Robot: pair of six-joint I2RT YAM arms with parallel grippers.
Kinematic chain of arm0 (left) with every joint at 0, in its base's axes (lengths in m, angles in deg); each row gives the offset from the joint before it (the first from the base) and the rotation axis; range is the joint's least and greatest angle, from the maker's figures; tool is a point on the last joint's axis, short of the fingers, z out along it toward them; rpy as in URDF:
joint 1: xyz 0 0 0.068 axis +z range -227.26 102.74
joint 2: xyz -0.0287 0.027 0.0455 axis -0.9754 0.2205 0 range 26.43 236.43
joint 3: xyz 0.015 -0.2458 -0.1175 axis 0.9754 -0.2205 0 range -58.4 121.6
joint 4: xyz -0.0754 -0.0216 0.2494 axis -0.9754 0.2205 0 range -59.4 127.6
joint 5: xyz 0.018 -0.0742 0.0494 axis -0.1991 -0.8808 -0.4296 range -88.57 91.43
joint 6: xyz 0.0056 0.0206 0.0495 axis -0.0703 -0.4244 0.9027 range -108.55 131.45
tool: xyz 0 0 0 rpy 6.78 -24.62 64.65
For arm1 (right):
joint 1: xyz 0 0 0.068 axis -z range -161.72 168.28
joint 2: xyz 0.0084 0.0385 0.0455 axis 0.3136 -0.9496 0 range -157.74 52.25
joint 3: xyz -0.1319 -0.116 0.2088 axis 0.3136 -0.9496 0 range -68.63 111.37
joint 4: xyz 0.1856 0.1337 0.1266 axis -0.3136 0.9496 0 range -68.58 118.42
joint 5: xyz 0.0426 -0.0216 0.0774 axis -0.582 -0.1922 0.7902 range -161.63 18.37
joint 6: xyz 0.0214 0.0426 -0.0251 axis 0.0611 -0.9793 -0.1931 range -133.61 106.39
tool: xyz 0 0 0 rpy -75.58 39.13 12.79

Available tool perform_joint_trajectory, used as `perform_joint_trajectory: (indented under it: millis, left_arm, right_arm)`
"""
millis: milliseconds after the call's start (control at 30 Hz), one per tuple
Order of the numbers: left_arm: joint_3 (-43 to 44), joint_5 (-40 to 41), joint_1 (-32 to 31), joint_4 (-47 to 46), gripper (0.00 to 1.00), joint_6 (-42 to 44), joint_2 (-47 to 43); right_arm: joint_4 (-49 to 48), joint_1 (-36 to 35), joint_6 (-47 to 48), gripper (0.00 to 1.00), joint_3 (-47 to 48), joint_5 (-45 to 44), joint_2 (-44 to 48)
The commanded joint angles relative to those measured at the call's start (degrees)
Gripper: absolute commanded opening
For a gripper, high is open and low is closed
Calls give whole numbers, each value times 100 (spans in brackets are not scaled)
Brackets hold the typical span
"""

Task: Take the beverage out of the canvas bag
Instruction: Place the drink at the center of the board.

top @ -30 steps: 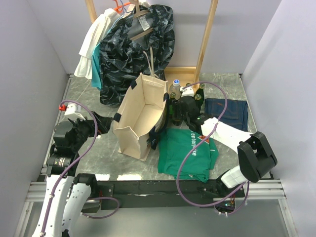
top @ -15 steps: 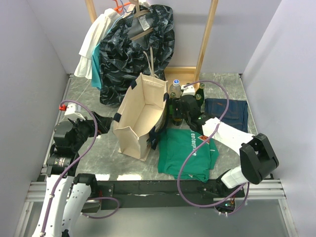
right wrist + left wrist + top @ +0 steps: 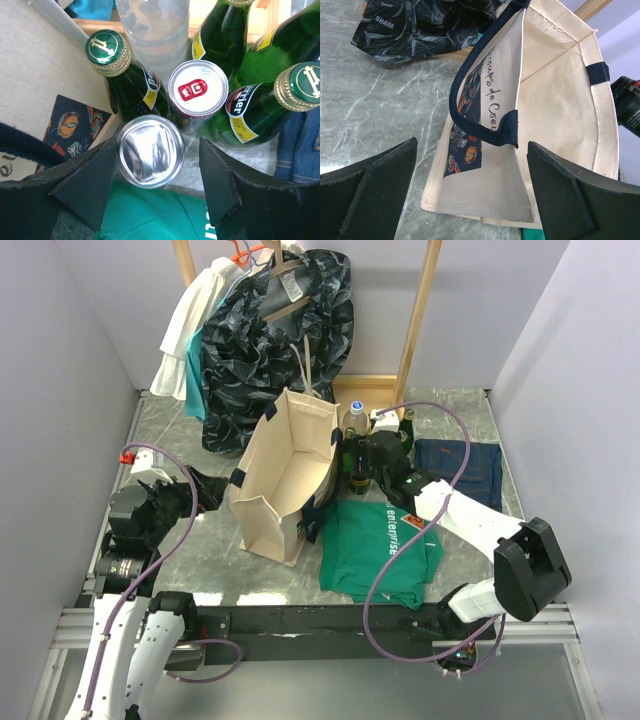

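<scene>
The cream canvas bag [image 3: 285,475] stands open-topped at mid-table, with navy trim; I see nothing inside it. A beverage can [image 3: 151,151], its plain silver end up, stands on the table just right of the bag [image 3: 45,75], among other drinks. My right gripper [image 3: 157,144] hangs over this can with the jaws open: the left finger is at the can's side, and the right finger stands apart with a gap. In the top view the right gripper [image 3: 358,462] hides only the can's upper part. My left gripper [image 3: 472,145] is wide open and faces the bag's near corner [image 3: 485,200], holding nothing.
Green Perrier bottles [image 3: 125,70] [image 3: 265,105], a red-tab can [image 3: 195,90] and a clear bottle [image 3: 155,25] crowd behind the silver can. A green T-shirt [image 3: 380,545] lies in front and folded jeans [image 3: 460,468] to the right. Garments [image 3: 275,340] hang on a wooden rack [image 3: 420,320] behind.
The right gripper's jaws have spread a little wider round the can, and the right arm's elbow has drifted rightward. The left arm and the bag have not moved.
</scene>
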Motion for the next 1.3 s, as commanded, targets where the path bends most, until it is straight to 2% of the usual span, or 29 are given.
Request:
perform_joint_trajectory:
  millis: [0, 600, 800, 900, 933, 967, 1267]
  left_arm:
    - [-17, -65, 25, -138, 96, -89, 12]
    - [-17, -57, 25, -138, 96, -98, 56]
    - [-9, -4, 25, -120, 96, -124, 21]
    - [-9, -30, 25, -120, 96, -142, 30]
    - [0, -48, 25, -112, 96, -142, 47]
    - [0, -57, 25, -120, 96, -142, 56]
    - [114, 48, 25, -42, 96, -212, 65]
  right_arm:
    - [-36, -45, -13, 73, 280, -155, 297]
    - [88, -37, -57, 73, 175, -392, 885]
    - [201, -45, -83, 80, 43, -708, 1350]
    - [211, -45, -57, 87, -89, -1076, 1631]
    - [211, -45, -57, 96, -133, -1243, 1711]
    - [211, -37, -57, 99, -203, -1314, 1851]
    - [562, 34, -84, 100, -555, -1982, 2361]
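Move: The black can with the silver top stands between the right hand's fingertips, its middle about 7 cm below the hand and about 1 cm ahead. From that hand the red-tab can is some 7 cm ahead and 3 cm to the right, one green bottle about 6 cm ahead and 4 cm left, another about 4 cm ahead and 8 cm right. From the left hand the black can lies roughly 35 cm right, 11 cm ahead and 17 cm lower. Already loosened, the right fingers come free of the black can's rim: the hand rises slowly at first, then quicker, about 10 cm in all, swinging some 7 cm right and 4 cm back, away from the cans. The fingertips tip upward and turn clockwise, and the fingers go from three-quarters to fully open on the way. ##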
